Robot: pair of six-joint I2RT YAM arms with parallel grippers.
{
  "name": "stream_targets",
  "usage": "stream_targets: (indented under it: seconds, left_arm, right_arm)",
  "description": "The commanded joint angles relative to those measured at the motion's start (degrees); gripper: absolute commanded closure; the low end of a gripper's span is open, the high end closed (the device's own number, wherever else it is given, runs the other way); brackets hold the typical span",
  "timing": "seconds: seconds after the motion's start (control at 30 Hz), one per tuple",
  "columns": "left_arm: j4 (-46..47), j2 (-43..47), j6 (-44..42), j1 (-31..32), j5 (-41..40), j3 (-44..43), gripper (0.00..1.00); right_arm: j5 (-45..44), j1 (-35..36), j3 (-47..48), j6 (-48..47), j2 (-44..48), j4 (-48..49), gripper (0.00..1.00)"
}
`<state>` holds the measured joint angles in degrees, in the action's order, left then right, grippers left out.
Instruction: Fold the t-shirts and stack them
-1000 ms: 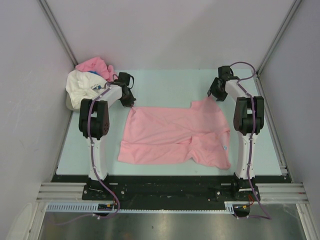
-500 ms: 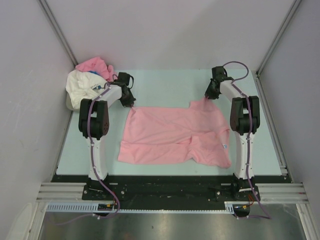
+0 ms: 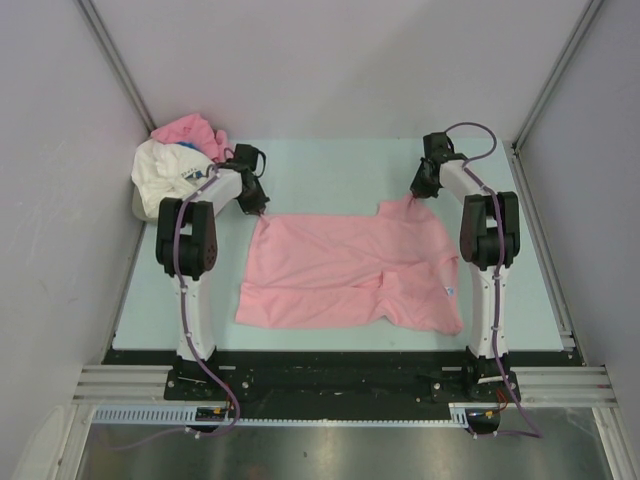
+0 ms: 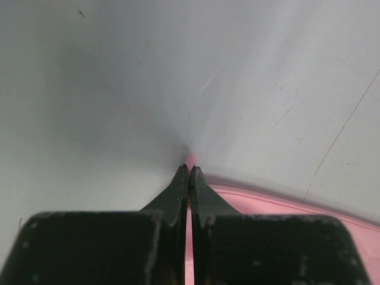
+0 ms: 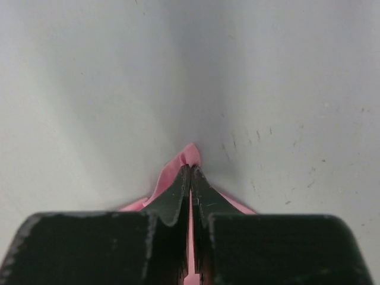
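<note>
A light-pink t-shirt (image 3: 345, 268) lies spread on the pale table (image 3: 330, 170), partly folded at its front right. My left gripper (image 3: 260, 208) is shut on its far left corner; pink cloth (image 4: 191, 159) pokes out past the closed tips of that gripper (image 4: 189, 171). My right gripper (image 3: 412, 194) is shut on the far right corner, where a pink fold (image 5: 189, 153) is pinched at the tips of that gripper (image 5: 190, 169). A crumpled white t-shirt (image 3: 165, 172) with a small blue print and another pink t-shirt (image 3: 188, 132) sit heaped at the far left.
Grey walls close in the table on the left, right and back. A metal rail (image 3: 340, 382) runs along the near edge by the arm bases. The heap of shirts lies just behind the left arm (image 3: 190, 240).
The right gripper moved slightly left onto the shirt's far right corner and closed on it. The left gripper stayed shut on its corner.
</note>
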<state>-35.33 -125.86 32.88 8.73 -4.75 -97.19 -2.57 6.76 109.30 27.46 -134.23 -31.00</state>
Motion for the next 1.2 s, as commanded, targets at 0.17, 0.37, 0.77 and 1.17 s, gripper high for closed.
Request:
stream_targets:
  seconds: [0.17, 0.37, 0.77, 1.17]
  left_arm:
    - [-3.7, 8.5, -3.1, -1.0, -3.5, -3.8, 1.0]
    - [-3.6, 11.4, -4.1, -1.0, -3.3, -4.0, 1.0]
    - [-2.6, 22.0, -3.1, -1.1, -4.4, 5.2, 1.0]
    - [3.2, 34.0, 0.9, -1.0, -3.0, 24.7, 1.0]
  right_arm:
    - [-2.1, -0.2, -0.8, -5.1, 11.9, -4.8, 1.0]
    - [-0.6, 0.4, -4.6, -6.0, 16.7, -1.8, 1.0]
    - [-2.4, 3.4, -13.8, -6.7, 30.1, -1.0, 1.0]
    - [-7.8, 5.5, -28.2, -6.1, 45.3, -2.6, 1.0]
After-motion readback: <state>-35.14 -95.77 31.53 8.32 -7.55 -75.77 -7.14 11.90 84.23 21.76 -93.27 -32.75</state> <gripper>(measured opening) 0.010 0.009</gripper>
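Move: Both closed hands already hold the pink t-shirt's far edge. The near left corner lies roughly 32 cm back and 2 cm left of the left hand; the near right corner is about 40 cm back and 6 cm right of the right hand, with the shirt's white tag some 30 cm back and 5 cm right of that hand. The clothes basin sits around 16 cm left and 4 cm ahead of the left hand. Up first, then back towards the bases, both hands raise the pinched far edge: the left climbs about 10 cm, then draws back some 8 cm, drifting slightly left. The right eases back while rising and keeps climbing, ending about 18 cm up and 12 cm back. Both wrists tip their fingertips outward, 10 to 15 degrees; both grips stay shut. ##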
